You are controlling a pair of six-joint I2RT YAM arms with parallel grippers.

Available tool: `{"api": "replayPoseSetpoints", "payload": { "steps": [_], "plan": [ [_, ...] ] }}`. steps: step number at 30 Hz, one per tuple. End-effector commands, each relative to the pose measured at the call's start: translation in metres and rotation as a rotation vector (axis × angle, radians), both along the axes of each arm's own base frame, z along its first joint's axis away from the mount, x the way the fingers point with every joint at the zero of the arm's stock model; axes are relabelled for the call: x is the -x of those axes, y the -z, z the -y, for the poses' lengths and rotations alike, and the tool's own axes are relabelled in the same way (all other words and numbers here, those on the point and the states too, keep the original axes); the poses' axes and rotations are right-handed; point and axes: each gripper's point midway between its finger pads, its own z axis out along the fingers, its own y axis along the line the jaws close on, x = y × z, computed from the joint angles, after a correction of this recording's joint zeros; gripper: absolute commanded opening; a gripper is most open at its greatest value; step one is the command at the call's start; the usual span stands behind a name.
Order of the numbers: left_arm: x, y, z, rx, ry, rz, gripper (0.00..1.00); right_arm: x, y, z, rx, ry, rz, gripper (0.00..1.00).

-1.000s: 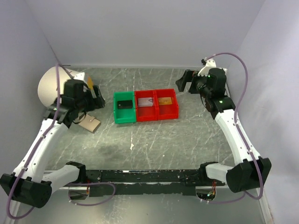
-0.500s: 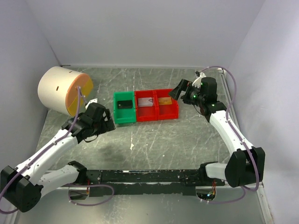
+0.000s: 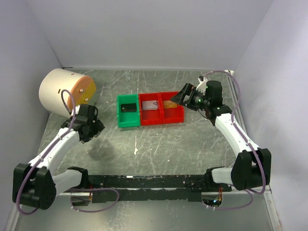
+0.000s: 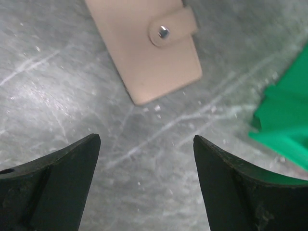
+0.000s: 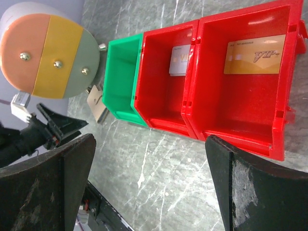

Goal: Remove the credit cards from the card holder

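The tan card holder lies folded flat on the table, its tab and metal snap facing up. My left gripper hovers open just short of it, with nothing between the fingers. In the top view the left gripper hides the holder. Three credit cards lie in the bins: a dark card in the green bin, a silver card in the middle red bin, and a gold card in the right red bin. My right gripper hangs open and empty above the right red bin's far corner.
A large cream cylinder with an orange, yellow and grey end face lies at the far left, close behind the left gripper. The walls of the enclosure stand on three sides. The black base rail runs along the near edge.
The left arm swung out towards the green bin, then drew back left, and its gripper now hovers over the holder. The right gripper came down and left towards the right red bin.
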Motion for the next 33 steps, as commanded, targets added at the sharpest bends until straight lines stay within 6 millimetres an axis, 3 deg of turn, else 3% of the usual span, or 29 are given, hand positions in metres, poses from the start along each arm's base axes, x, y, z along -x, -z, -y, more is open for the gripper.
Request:
{"api": "replayPoseSetpoints", "payload": {
  "steps": [1,10,15,20,27,33],
  "plan": [
    [-0.025,0.004,-0.021,-0.025,-0.119,0.039,0.89,-0.004,-0.014,0.002,-0.002,-0.004,0.027,0.99],
    [-0.034,0.017,-0.035,-0.039,-0.24,0.05,0.82,-0.003,-0.004,0.005,0.019,0.005,-0.012,0.99],
    [-0.039,0.035,-0.034,0.009,-0.272,0.077,0.74,-0.003,0.001,0.002,0.002,0.002,-0.036,0.99],
    [-0.032,0.051,-0.024,0.043,-0.244,-0.02,0.59,-0.001,0.005,0.0,-0.002,-0.012,-0.061,0.99],
    [-0.002,0.065,-0.019,0.081,-0.227,-0.066,0.21,0.0,0.003,0.002,-0.001,0.008,-0.065,0.99],
    [0.01,0.066,-0.009,0.146,-0.196,-0.044,0.07,0.002,0.009,0.0,-0.019,0.005,-0.083,0.99]
  ]
}}
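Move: The card holder lies flat on the table, its middle about 7 cm ahead of the open left hand, 4 cm to its left and 7 cm below it. The green bin is some 16 cm ahead and 16 cm to the right; the striped-front drum stands roughly 23 cm ahead and 14 cm to the left. From the right hand the card holder lies about 45 cm to the left, 3 cm back and 20 cm below. The empty left hand sinks about 6.5 cm to just above the table short of the card holder's near short end, first easing some 3 cm forward and left with a counter-clockwise turn of 10 to 15 degrees, then drawing back about 3 cm towards its own base. During the second half of the descent its wide-open fingers close almost fully on nothing, so that the tips end together low beside the holder's near corner, with no contact with the holder to be seen. ##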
